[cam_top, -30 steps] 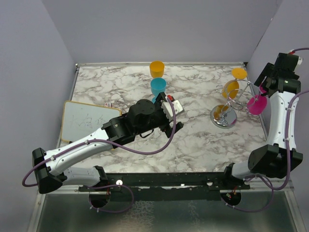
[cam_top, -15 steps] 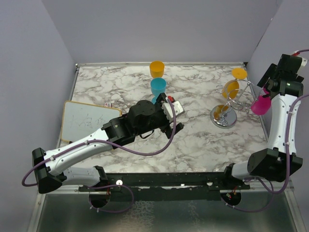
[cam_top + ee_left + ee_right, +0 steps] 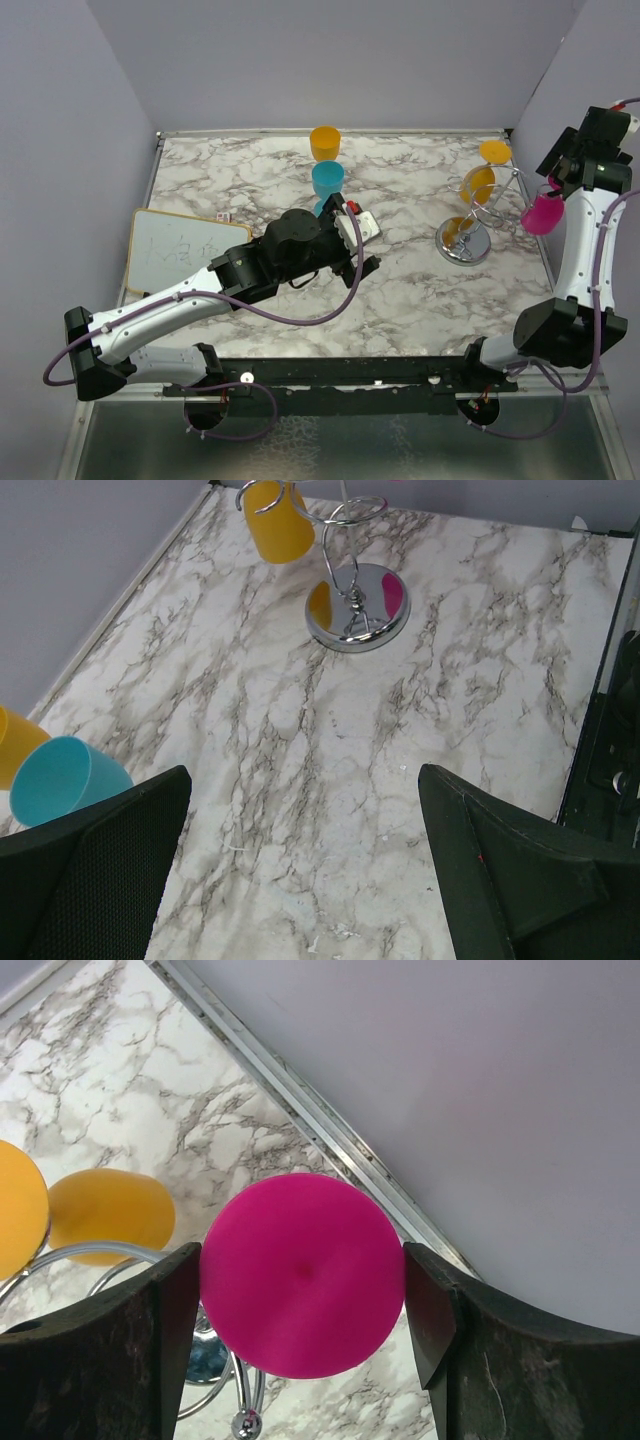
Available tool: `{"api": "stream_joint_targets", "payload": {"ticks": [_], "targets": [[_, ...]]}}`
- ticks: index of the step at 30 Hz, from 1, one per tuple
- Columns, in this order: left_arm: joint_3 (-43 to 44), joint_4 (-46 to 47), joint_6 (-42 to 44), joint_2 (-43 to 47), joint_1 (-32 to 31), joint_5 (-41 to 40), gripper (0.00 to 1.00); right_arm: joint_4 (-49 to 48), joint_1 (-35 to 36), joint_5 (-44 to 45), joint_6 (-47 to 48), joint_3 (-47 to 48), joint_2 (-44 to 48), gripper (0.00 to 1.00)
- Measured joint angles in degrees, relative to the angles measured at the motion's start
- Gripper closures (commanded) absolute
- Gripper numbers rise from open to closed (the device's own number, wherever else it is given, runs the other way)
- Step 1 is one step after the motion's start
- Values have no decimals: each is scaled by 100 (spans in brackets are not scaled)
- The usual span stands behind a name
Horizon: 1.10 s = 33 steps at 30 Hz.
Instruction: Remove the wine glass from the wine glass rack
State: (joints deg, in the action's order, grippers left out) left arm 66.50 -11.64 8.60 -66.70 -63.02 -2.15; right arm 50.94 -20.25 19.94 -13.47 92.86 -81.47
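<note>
A pink wine glass (image 3: 541, 214) hangs in the air by the right wall, just right of the wine glass rack (image 3: 464, 242). My right gripper (image 3: 556, 188) is shut on it. In the right wrist view its round pink face (image 3: 302, 1273) fills the gap between both fingers (image 3: 165, 1305), with the rack's wire arms (image 3: 238, 1400) below it. One orange glass hangs on the rack. My left gripper (image 3: 356, 240) hovers open over mid-table, nothing between its fingers (image 3: 455, 810). The left wrist view shows the rack's shiny disc base (image 3: 357, 607) ahead.
An orange cup (image 3: 324, 142) and a teal cup (image 3: 327, 180) stand at the back centre, close to the left gripper. A whiteboard (image 3: 180, 250) lies at the left edge. The right wall (image 3: 590, 60) is right behind the right gripper.
The right gripper has carried the pink glass a little to the right and up, away from the rack's arms. The left arm has barely moved.
</note>
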Motion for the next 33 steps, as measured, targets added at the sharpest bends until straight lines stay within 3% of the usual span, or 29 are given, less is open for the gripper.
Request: {"api": "stream_joint_targets", "payload": {"ticks": [25, 33], "targets": [[-170, 37, 133, 0, 0, -212, 1, -330, 7, -743, -48, 1274, -1235, 30], [-238, 114, 205, -7, 0, -348, 1, -599, 350, -866, -142, 1578, -1447, 30]]}}
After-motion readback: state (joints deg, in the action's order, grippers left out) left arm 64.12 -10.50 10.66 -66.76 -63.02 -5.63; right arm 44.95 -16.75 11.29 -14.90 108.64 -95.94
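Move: The pink wine glass hangs foot up in the right hand, already pinched by its foot, its middle some 8 cm below the finger pads. Close by, the rack's centre stands about 14 cm left and 3 cm back, its middle roughly 15 cm lower; the yellow wine glass on it hangs about 15 cm left and 5 cm ahead. The pink glass is about 49 cm right and 15 cm ahead of the left hand, some 8 cm lower. The pink wine glass, still pinched by its foot with a steady opening, is carried about 10 cm forward by the right hand along the rack's right side, towards the far wall. It travels nearly level at first, then rises some 2.5 cm and bears a little left at the end, while the wrist tips its fingers up and turns counter-clockwise, each about 10 degrees. ##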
